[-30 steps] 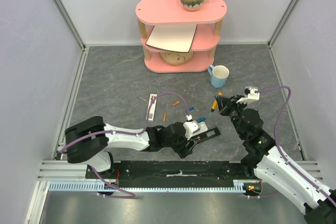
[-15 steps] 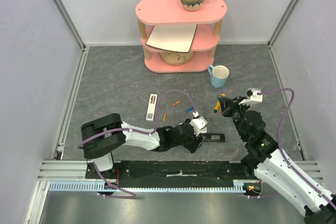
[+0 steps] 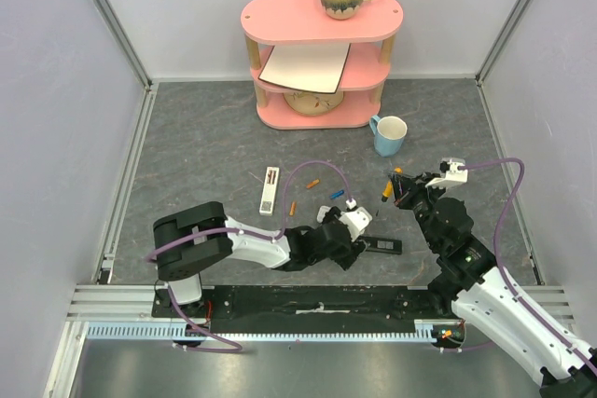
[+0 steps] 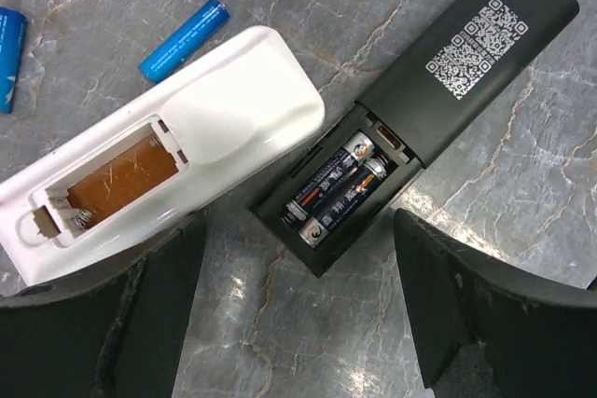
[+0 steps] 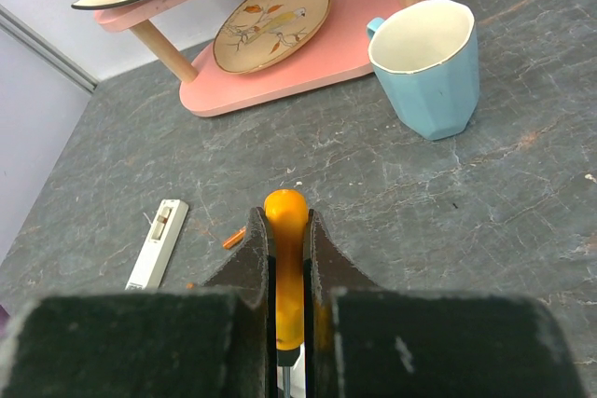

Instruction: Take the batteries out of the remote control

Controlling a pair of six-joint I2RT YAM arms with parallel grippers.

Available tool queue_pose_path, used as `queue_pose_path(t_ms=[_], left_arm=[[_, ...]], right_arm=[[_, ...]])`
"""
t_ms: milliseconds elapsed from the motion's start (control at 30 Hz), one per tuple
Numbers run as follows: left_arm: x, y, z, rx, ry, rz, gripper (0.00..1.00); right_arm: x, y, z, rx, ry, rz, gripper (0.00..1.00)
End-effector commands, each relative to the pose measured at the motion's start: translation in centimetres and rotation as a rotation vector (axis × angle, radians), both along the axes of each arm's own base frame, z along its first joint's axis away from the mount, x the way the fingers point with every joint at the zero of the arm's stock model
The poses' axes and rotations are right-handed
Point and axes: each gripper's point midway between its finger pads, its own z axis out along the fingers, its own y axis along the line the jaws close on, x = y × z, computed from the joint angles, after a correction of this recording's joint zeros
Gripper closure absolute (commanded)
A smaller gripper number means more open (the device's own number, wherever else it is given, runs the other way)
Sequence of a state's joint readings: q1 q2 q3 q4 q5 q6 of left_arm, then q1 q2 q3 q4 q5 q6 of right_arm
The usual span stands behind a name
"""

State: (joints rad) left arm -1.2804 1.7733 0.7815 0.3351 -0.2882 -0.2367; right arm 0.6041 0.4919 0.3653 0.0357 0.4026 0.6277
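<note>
A black remote control (image 4: pixel 466 53) lies back up with its compartment open, and two dark batteries (image 4: pixel 340 188) sit inside it. Most of it is just beyond my left gripper (image 4: pixel 298 323), which is open with the remote's near end between the fingertips. A white remote (image 4: pixel 233 118) beside it has an empty compartment. A blue battery (image 4: pixel 184 39) lies loose past it. In the top view the black remote (image 3: pixel 384 245) lies right of the left gripper (image 3: pixel 359 233). My right gripper (image 5: pixel 286 216) is shut on an orange-handled screwdriver (image 5: pixel 284 263), held above the table.
A blue mug (image 3: pixel 390 134) stands in front of a pink shelf (image 3: pixel 280 18) that holds plates and a brown mug. A slim white remote (image 3: pixel 270 190), two orange batteries (image 3: pixel 312 184) (image 3: pixel 292 207) and a blue battery (image 3: pixel 336 195) lie mid-table.
The black remote has gone from tilted at the left gripper to lying flat along the table. The left arm has shifted right, its jaws a little wider. The right gripper has drifted slightly right.
</note>
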Motion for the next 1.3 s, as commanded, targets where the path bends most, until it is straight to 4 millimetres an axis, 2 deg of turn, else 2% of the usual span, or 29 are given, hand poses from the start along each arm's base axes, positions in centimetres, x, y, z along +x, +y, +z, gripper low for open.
queue_pose_path(t_ms=[0,133,233,500,633,733,767,800,900,1067,1100,1267], left_arm=[[0.2,1.7,-2.7,0.150,-0.011,-0.022,0.12],[-0.9,0.2,-2.7,0.119,0.016,-0.116,0.14],[-2.2,0.0,-3.1,0.101,0.055,-0.178,0.19],[-5.1,2.4,-4.3,0.081,0.175,-0.193,0.36],[-5.7,3.0,-5.2,0.104,0.194,-0.155,0.39],[-5.7,3.2,-6.1,0.146,0.171,-0.108,0.40],[-5.6,2.8,-6.1,0.149,0.164,-0.092,0.42],[-5.3,3.3,-6.4,0.181,0.142,-0.062,0.48],[-4.8,3.7,-6.6,0.190,0.132,-0.014,0.55],[-4.1,5.4,-5.9,0.177,0.116,0.073,0.57],[-3.8,5.7,-5.2,0.164,0.107,0.094,0.57],[-3.6,7.4,-4.4,0.147,0.115,0.134,0.57]], right_arm=[[0.2,-0.4,0.5,0.005,-0.016,-0.022,1.00],[0.1,-0.3,0.6,0.009,-0.018,-0.017,1.00],[0.1,-0.4,0.8,0.011,-0.025,-0.020,1.00],[0.0,-0.2,0.1,0.007,-0.009,-0.010,1.00],[0.1,-0.1,-0.8,-0.005,0.011,-0.007,1.00],[0.1,0.1,-1.1,-0.011,0.020,0.001,1.00],[0.1,0.2,-1.2,-0.013,0.022,0.005,1.00],[0.1,0.2,-1.3,-0.017,0.025,0.006,1.00],[0.1,0.3,-1.6,-0.026,0.028,0.017,1.00],[-0.2,1.3,-2.7,-0.039,0.051,0.072,1.00],[-0.2,2.0,-2.9,-0.036,0.055,0.109,1.00],[-0.3,4.2,-4.9,-0.018,0.088,0.208,1.00]])
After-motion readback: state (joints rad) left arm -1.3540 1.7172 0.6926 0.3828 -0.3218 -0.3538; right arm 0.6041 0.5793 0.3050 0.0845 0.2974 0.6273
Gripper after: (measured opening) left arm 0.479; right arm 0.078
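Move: From the left gripper the black remote's middle lies about 6 cm to the right and 1 cm back, 1 cm below, its open battery end already between the spread fingers. The white remote is some 6 cm ahead and 1 cm left; blue batteries lie 8 cm ahead, 4 cm right, and 12 cm ahead, 2 cm left. From the right gripper, the black remote is about 10 cm back, 6 cm left, 20 cm below. Draw the left gripper back about 3 cm at table height, easing right at first, and close the fingers about halfway until they pinch the sides of the black remote's open end, then swing back left some 2 cm with it; turn the wrist slightly clockwise and back again. Late on, lower the right gripper about 4 cm and shift it left, still holding the screwdriver. ##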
